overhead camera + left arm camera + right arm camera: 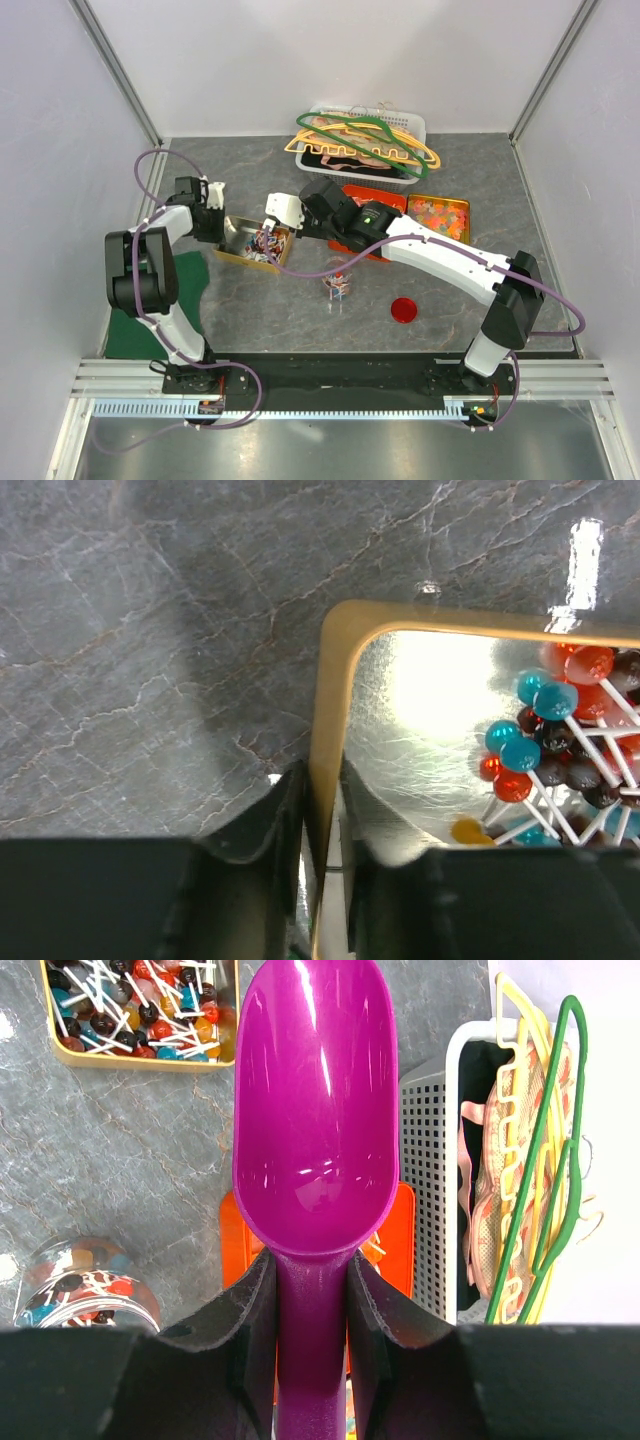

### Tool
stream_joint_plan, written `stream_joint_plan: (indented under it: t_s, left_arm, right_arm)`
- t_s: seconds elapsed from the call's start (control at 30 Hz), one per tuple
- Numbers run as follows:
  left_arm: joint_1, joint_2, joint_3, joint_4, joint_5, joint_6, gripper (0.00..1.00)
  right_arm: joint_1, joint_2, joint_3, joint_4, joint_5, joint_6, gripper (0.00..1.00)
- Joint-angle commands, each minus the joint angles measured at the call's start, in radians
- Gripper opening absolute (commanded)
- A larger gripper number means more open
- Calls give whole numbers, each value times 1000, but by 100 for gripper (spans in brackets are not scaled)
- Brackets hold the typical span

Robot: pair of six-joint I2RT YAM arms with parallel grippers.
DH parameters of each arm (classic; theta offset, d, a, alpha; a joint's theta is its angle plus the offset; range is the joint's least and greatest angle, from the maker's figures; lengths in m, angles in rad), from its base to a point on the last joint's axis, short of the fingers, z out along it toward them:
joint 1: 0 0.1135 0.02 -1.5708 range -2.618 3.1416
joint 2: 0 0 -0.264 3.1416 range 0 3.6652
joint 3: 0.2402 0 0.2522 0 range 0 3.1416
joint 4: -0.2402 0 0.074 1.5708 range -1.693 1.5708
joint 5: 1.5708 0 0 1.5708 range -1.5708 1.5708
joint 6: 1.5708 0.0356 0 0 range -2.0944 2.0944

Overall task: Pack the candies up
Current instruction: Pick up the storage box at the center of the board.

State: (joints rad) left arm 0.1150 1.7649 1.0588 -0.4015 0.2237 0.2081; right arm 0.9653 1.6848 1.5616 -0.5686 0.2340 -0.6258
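Observation:
The candies [560, 740] are small round sweets on white sticks, red, blue and brown, piled in a gold tin [335, 680] that also shows in the top view [236, 255]. My left gripper [325, 815] is shut on the tin's left wall, one finger inside and one outside. My right gripper [311, 1290] is shut on the handle of an empty purple scoop [315, 1110]. The scoop hangs above the table beside the tin [140, 1058]. A glass jar [85, 1285] holding some candies stands below and left of the scoop, and it shows in the top view [337, 287].
An orange tray [400, 1230] lies under the scoop. A white basket [415, 125] of plastic hangers [365, 140] stands at the back. A second tin [440, 215] of sweets sits at right. A red lid [404, 309] and a green cloth [190, 280] lie near the front.

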Motion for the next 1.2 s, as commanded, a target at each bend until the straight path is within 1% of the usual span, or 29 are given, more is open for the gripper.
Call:
stream_joint_plan:
  t_s: [0.0, 0.17, 0.3, 0.43, 0.5, 0.63, 0.83, 1.0, 1.1, 1.17]
  left_arm:
    - [-28, 13, -3, 49, -81, 33, 18]
    - [-40, 25, -5, 46, -78, 36, 3]
    - [-41, 24, -2, 36, -20, 37, 2]
    - [-40, 24, 0, 20, 126, 36, 2]
    - [-40, 19, 1, 12, 170, 40, 2]
    - [-38, 13, -2, 9, 305, 43, 2]
    - [-35, 27, 0, -10, 423, 47, 2]
    - [-31, 25, 1, -10, 405, 40, 2]
    - [-29, 11, 1, -8, 387, 36, 2]
    - [-31, 2, 3, -2, 341, 31, 2]
  right_arm:
    - [4, -37, 35, 24, 4, -5, 0]
    - [4, -37, 34, 22, 1, -5, 0]
    - [6, -33, 43, 21, 2, -6, 0]
    - [6, -31, 54, 13, 1, -5, 0]
    - [4, -33, 63, 4, -1, -3, 0]
    - [4, -31, 83, -7, -2, -2, 0]
    - [6, -24, 120, -37, -13, 0, 0]
    - [13, -5, 156, -98, 2, -41, 0]
    - [30, 24, 175, -155, 43, -84, 0]
    - [52, 39, 179, -183, 101, -116, 0]
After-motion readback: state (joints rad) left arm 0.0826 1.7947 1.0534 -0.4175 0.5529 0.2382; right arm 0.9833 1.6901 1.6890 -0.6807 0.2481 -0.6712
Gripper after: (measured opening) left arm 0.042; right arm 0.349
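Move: The left fingers straddle the left wall of the storage box holding the lollipops; its middle lies some 11 cm to their right, about level ahead and 2 cm below. The clear jar stands roughly 38 cm to the left hand's right and 14 cm back, the red tray about 49 cm right and 8 cm ahead. From the right hand, that box is about 18 cm left, 8 cm back and 20 cm down. The left fingers, already round the left wall near its rim, close and pinch it, then sweep the box about 6 cm to the right towards the jar and the scoop, easing back a little and staying at nearly the same height while the wrist rolls some 15 to 20 degrees, its left side sinking and the fingertips swinging to the right, with a slight clockwise turn. The right hand keeps its grip on the purple scoop and waits through the first half, then rises about 3 cm. ##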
